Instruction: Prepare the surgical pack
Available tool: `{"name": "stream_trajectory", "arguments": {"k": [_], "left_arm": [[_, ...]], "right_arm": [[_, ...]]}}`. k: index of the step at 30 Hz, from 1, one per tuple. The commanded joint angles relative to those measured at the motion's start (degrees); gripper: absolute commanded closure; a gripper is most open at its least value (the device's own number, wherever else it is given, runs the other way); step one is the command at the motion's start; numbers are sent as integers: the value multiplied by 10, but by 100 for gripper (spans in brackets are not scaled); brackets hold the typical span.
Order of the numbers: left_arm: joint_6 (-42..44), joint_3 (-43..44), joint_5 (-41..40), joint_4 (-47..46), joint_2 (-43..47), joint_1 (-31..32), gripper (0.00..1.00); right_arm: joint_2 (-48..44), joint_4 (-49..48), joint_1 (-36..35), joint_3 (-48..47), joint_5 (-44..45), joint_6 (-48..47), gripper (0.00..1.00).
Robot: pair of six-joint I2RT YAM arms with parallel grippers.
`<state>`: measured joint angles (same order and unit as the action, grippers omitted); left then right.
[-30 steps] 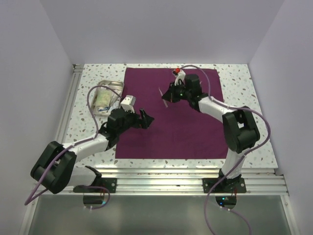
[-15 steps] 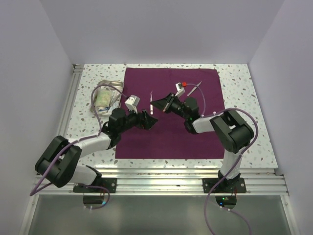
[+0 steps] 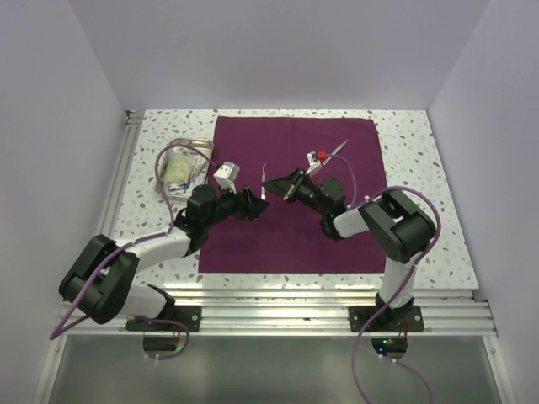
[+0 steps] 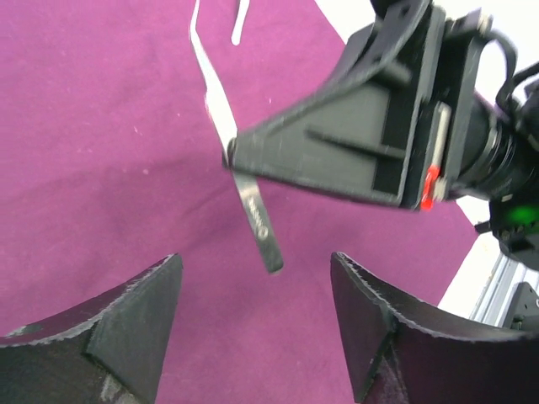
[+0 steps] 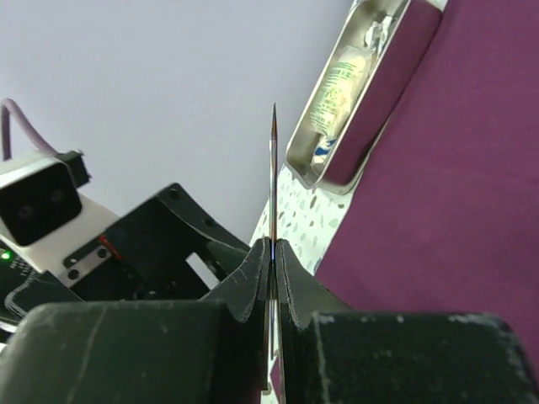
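The surgical pack's purple cloth (image 3: 295, 231) lies spread flat on the table, and its steel tray (image 3: 202, 147) sits off the cloth at the back left. My right gripper (image 3: 284, 187) is shut on slim metal tweezers (image 3: 266, 183) and holds them in the air above the cloth's middle. The wrist view shows them edge-on (image 5: 274, 168) between the closed fingers of this gripper (image 5: 273, 244). My left gripper (image 4: 255, 259) is open and faces it. The tweezers' free end (image 4: 257, 223) hangs just ahead of the gap, touching neither finger.
The tray's rim (image 5: 296, 160) encloses white sachets (image 5: 341, 84). A thin metal instrument (image 3: 338, 150) lies on the cloth at the back right. Speckled tabletop (image 3: 152, 215) borders the cloth; white walls close in the left, back and right.
The right arm has swung the tweezers left and nearer, toward the left gripper. The left gripper has moved up to meet them, and its jaws have narrowed somewhat.
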<state>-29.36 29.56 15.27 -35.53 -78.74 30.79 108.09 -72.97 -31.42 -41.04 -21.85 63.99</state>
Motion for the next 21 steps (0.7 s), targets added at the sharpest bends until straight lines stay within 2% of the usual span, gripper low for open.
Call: {"name": "stream_trajectory", "arguments": {"k": [1, 5, 9, 14, 15, 17, 18, 21], "left_arm": [[12, 15, -18, -9, 22, 0, 26], [9, 23, -4, -9, 4, 1, 30], [10, 29, 3, -8, -6, 1, 39], [12, 34, -1, 0, -14, 1, 46], [12, 35, -3, 3, -14, 1, 53], [16, 34, -4, 4, -12, 1, 60], [17, 36, -4, 4, -12, 1, 68], [19, 40, -1, 7, -16, 1, 79]], "right_arm": [[-27, -38, -12, 14, 33, -29, 100], [-38, -28, -22, 18, 42, -36, 100], [-46, -6, -32, 17, 52, -51, 100], [-49, -6, -37, 18, 54, -52, 100], [-50, -1, -40, 17, 54, -54, 100], [-54, 5, -45, 18, 61, -58, 100], [-57, 13, -47, 20, 64, -64, 100], [-65, 26, -53, 22, 69, -78, 100]]}}
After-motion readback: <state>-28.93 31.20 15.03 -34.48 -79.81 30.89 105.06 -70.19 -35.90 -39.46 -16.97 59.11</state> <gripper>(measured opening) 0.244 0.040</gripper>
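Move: The right hand already pinches the tweezers near mid-length, their handle end pointing back at the left hand's open fingers. From the left hand, the tweezers' middle is about 6 cm ahead, 2 cm right and slightly above. The left gripper sits roughly 5 cm back and 3 cm left of the right hand, a little lower. From the left hand, the tray is some 11 cm ahead, 22 cm left and 13 cm down; the scalpel is 15 cm ahead, 23 cm right and 14 cm down. Still pinching the tweezers, the right hand feeds their handle end between the left hand's fingers, easing about 2 cm back and 1.5 cm left towards the left gripper with barely any wrist turn. The left hand all but stays in place and closes around the handle from roughly three-quarters open to a quarter; whether its pads touch yet can't be told. ##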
